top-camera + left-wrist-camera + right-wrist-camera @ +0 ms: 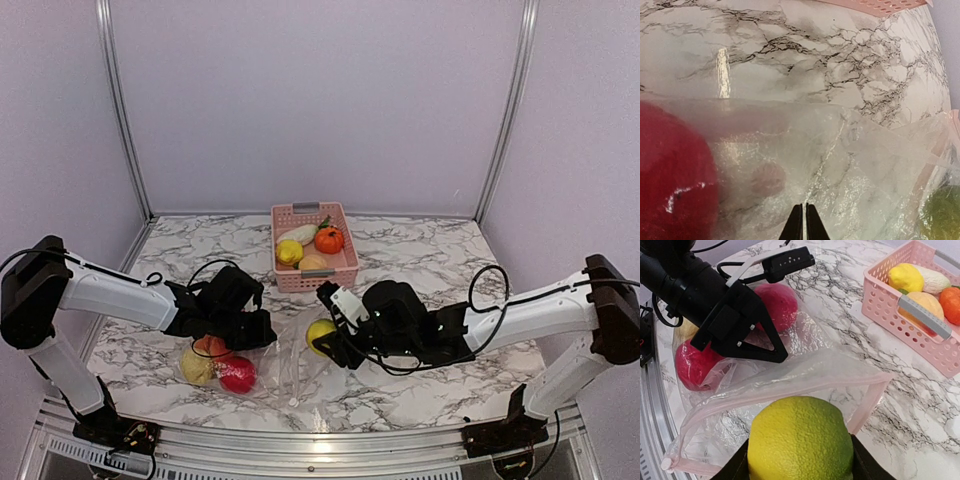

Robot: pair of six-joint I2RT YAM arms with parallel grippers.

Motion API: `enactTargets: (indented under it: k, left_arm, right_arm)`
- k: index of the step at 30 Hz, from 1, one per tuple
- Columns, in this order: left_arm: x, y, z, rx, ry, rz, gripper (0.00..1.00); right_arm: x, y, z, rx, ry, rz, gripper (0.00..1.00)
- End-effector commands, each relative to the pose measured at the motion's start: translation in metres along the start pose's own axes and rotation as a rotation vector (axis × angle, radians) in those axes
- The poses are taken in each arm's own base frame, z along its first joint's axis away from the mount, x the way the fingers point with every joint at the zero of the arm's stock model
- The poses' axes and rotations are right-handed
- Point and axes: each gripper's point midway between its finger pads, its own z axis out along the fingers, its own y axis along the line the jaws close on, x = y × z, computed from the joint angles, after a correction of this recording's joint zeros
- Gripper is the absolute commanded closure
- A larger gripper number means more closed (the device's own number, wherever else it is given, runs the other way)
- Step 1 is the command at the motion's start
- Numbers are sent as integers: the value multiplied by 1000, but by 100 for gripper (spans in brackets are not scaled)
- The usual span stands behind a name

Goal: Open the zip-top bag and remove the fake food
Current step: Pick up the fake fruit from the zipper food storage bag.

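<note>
The zip-top bag (272,362) lies open on the marble table, its pink zip strip (871,402) facing my right arm. My left gripper (804,206) is shut, pinching the bag's upper plastic layer (805,371); from the right wrist it shows as black fingers (760,347). Inside the bag are a red fruit (237,375), a yellowish one (195,368) and an orange one (210,346). My right gripper (800,456) is shut on a yellow-green citrus (800,432), held at the bag's mouth (320,332).
A pink slotted basket (346,272) stands behind the bag at the table's middle. It holds a lemon (905,276), a white radish (935,280), an orange fruit (328,240) and a pale one. Metal rails edge the table.
</note>
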Motion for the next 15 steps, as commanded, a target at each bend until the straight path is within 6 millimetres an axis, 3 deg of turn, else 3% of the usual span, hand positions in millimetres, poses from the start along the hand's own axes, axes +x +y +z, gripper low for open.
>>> enactTargets:
  k: [1, 7, 15]
  left_arm:
    - [-12, -11, -9, 32, -41, 16, 96]
    - [-20, -23, -17, 63, -58, 29, 95]
    - [-36, -43, -32, 111, -100, 50, 95]
  right_arm:
    - [1, -7, -20, 46, 19, 30, 68]
    - [-13, -20, -44, 80, 9, 78, 68]
    - [-79, -55, -52, 107, -97, 161, 69]
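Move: The pink basket, where the fruit in the right fingers is to go, has its middle about 26 cm ahead of the right hand, only 1 cm to the left and some 8 cm lower; the peach inside is roughly 22 cm ahead and 2 cm left. The bag's mouth lies level with that hand, 5 cm left and about 8 cm below. From the left hand the basket is around 22 cm ahead and 8 cm right, at about its height. Still gripping the yellow-green fruit, the right fingers carry it up and to the right away from the bag's mouth, about 5 cm each way, then swing forward some 3 cm at the end, the wrist turning about 10 degrees clockwise. Meanwhile the left hand, fingers still shut, rises some 3 cm over the bag. ##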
